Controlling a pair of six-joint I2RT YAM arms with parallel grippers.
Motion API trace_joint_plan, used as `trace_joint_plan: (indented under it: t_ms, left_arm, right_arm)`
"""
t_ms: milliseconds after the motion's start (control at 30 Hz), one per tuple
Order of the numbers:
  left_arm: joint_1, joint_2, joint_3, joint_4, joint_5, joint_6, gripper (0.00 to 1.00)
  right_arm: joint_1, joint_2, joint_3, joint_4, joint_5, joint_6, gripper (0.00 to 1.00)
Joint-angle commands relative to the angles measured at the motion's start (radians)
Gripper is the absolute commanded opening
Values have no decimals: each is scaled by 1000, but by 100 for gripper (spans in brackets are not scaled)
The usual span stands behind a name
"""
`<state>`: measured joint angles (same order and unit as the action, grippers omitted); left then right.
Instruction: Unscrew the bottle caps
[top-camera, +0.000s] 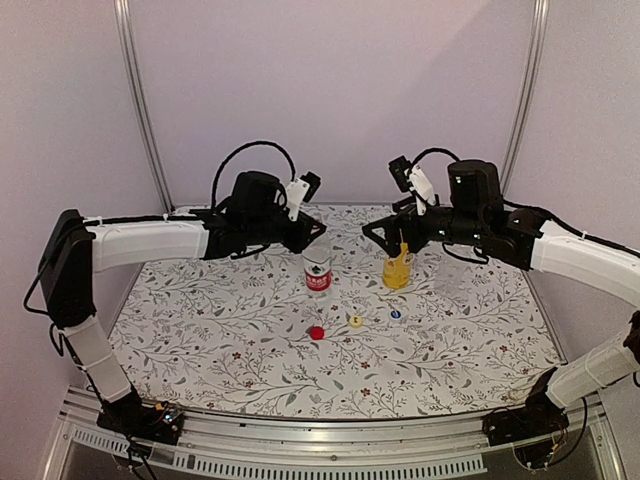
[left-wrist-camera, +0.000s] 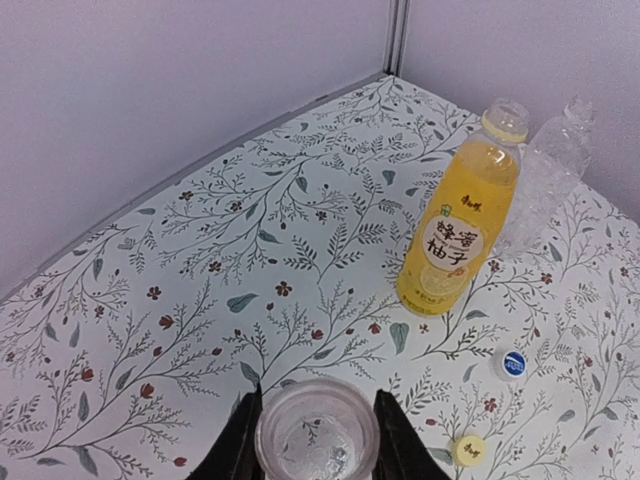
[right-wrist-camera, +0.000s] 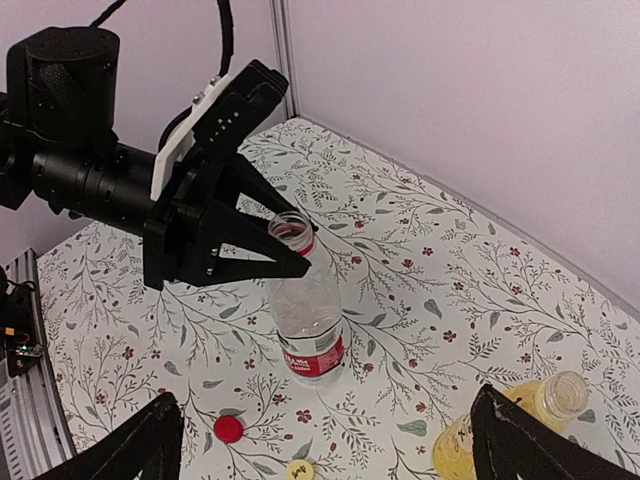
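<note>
The clear bottle with the red-and-white label stands upright with its mouth uncapped, and my left gripper is shut on its neck. In the left wrist view the bottle's mouth sits between the fingers. The yellow-orange bottle stands uncapped to the right, just under my right gripper, which is open and holds nothing. A clear unlabelled bottle stands behind the yellow one. The red cap, yellow cap and blue cap lie loose on the cloth in front of the bottles.
The flowered tablecloth covers the table, with pale walls close behind it and a corner post at the back. The metal rail with both arm bases runs along the near edge.
</note>
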<state>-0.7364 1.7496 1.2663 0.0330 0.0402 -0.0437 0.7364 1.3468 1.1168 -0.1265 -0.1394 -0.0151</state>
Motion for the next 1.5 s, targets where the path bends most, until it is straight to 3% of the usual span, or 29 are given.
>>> trace_joint_plan:
  t_ms: [0,300,700,967,1233,1467]
  left_arm:
    - [-1,24,22,-30,-4,17,24]
    - [0,19,25,-30,-10,16,52]
    - [-3,-9,15,-31,-6,17,69]
    - [-4,-89,-29,-23,8,17,99]
    - [0,-240,-134,-2,-2,-20,100]
    - [37,-381,-216,-12,-140,-56,100]
  right_arm:
    - [-10,-7,-11,22,11,10,99]
    - [-10,2,-17,29,6,10,99]
    - [-16,2,-24,33,3,10,99]
    - [-21,-6,-23,32,0,10,99]
    - [-90,-16,4,-10,14,88,99]
    - [-189,-24,46,-70,83,175,99]
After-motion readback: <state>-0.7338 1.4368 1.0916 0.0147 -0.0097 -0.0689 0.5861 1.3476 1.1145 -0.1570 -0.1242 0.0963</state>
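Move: The red-label bottle, already uncapped, stands upright with its neck in the left fingers, its middle straight below, about 9 cm down. From the left hand, the yellow bottle is some 17 cm right and 3 cm ahead. The red cap lies about 12 cm straight back, the yellow cap 9 cm back and 8 cm right, both some 19 cm below. From the right hand the red-label bottle is about 13 cm left, 6 cm ahead and 18 cm below. The red-label bottle's neck is let go: the left fingers open from a narrow grip to fully wide with the hand almost still, then that hand draws off up, left and back, about 9 cm in all and quickening. The right hand, empty and wide open, waits, then late on swings some 7 cm right and forward, away from the bottle, turning about 10 degrees clockwise. ##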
